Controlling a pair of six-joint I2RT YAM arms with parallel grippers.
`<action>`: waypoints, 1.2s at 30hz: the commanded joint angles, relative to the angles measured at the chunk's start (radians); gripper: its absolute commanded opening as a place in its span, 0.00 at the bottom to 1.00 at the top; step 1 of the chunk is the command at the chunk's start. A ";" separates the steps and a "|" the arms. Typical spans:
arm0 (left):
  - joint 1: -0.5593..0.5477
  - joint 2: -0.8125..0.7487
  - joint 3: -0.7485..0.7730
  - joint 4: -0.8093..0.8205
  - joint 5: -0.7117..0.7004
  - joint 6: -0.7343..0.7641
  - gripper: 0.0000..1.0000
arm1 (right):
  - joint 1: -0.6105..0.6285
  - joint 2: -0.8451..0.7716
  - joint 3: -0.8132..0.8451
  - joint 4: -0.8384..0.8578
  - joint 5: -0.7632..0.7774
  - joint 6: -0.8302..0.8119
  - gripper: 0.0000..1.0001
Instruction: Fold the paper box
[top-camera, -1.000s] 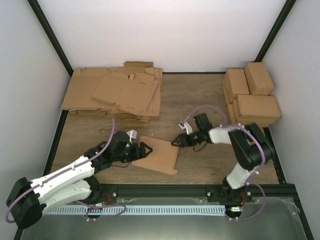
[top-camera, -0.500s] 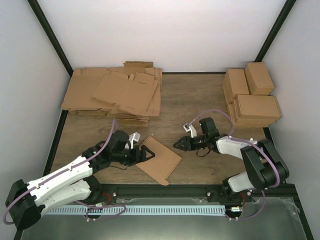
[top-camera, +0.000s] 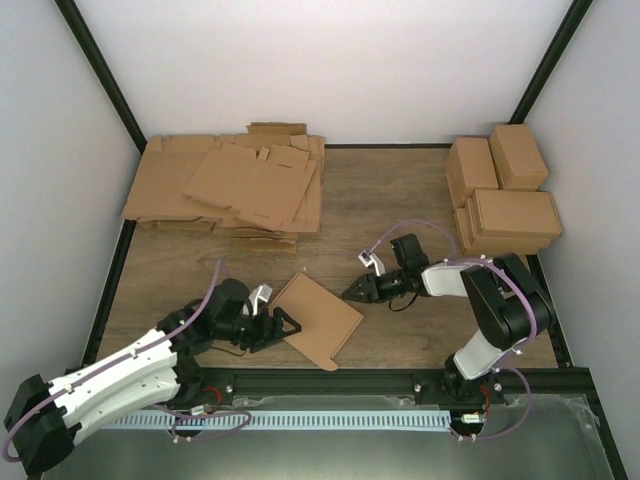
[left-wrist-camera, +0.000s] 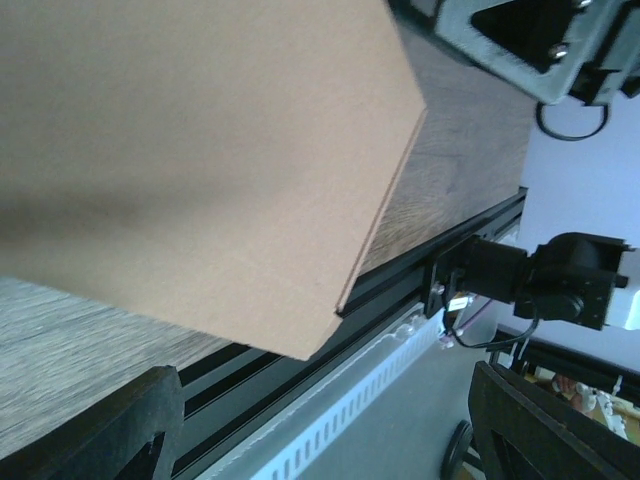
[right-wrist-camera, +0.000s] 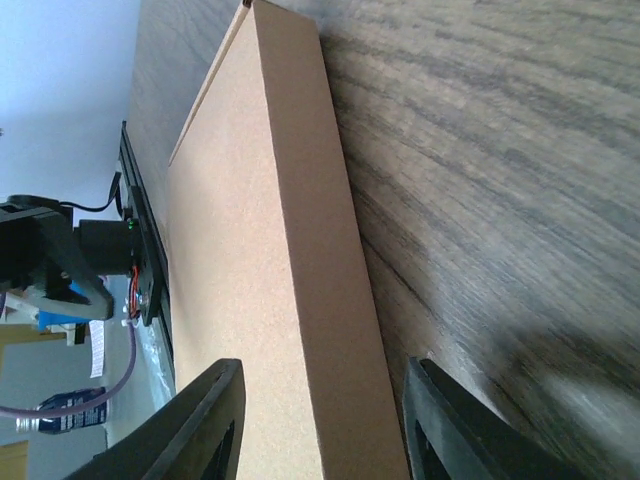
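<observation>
The paper box (top-camera: 320, 320) lies flat and closed on the wood table, turned like a diamond near the front rail. My left gripper (top-camera: 287, 327) is open at the box's left corner. In the left wrist view the box (left-wrist-camera: 200, 170) fills the upper left, and the left gripper (left-wrist-camera: 328, 372) stands wide open with nothing between its fingers. My right gripper (top-camera: 350, 292) sits at the box's far right edge. In the right wrist view the right gripper (right-wrist-camera: 322, 365) is open, its jaws straddling the box's side wall (right-wrist-camera: 320, 250) with a small gap on each side.
A heap of flat cardboard sheets (top-camera: 225, 190) covers the back left. Several folded boxes (top-camera: 505, 195) are stacked at the back right. The black front rail (top-camera: 330, 382) runs just below the box's near corner.
The box has turned to sit like a diamond. My left arm has drawn back toward the near left. The right gripper stayed at the box's right edge.
</observation>
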 joint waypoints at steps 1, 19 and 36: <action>-0.008 -0.005 -0.051 0.042 0.043 -0.041 0.81 | 0.019 0.026 -0.005 0.016 -0.050 -0.022 0.45; -0.021 0.015 -0.079 0.087 0.046 -0.053 0.81 | 0.069 0.052 0.003 -0.033 0.064 -0.006 0.34; -0.035 0.031 0.022 0.125 -0.011 -0.050 0.81 | 0.047 0.072 0.021 -0.047 0.207 0.041 0.21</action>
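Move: The paper box, already closed and lying slantwise, has its middle about 7 cm to the right hand's left, 6 cm back and 3 cm below; its far right edge is already between the fingers. The box's rounded tab sticks out about 16 cm back and 4 cm left, the flat cardboard pile about 30 cm ahead and 26 cm left. From the left hand, the box is roughly 6 cm right, 3 cm ahead and 6 cm below. The right fingers close to about half their gap and pinch the box's far right edge, one finger on the top face and one on the side. Before that the hand draws back about 2 cm, sinking 1.5 cm and easing left, then creeps 1 cm forward again as they tighten. The left hand, staying wide open, sinks about 2 cm by the box's left part, waits, then starts back up. ##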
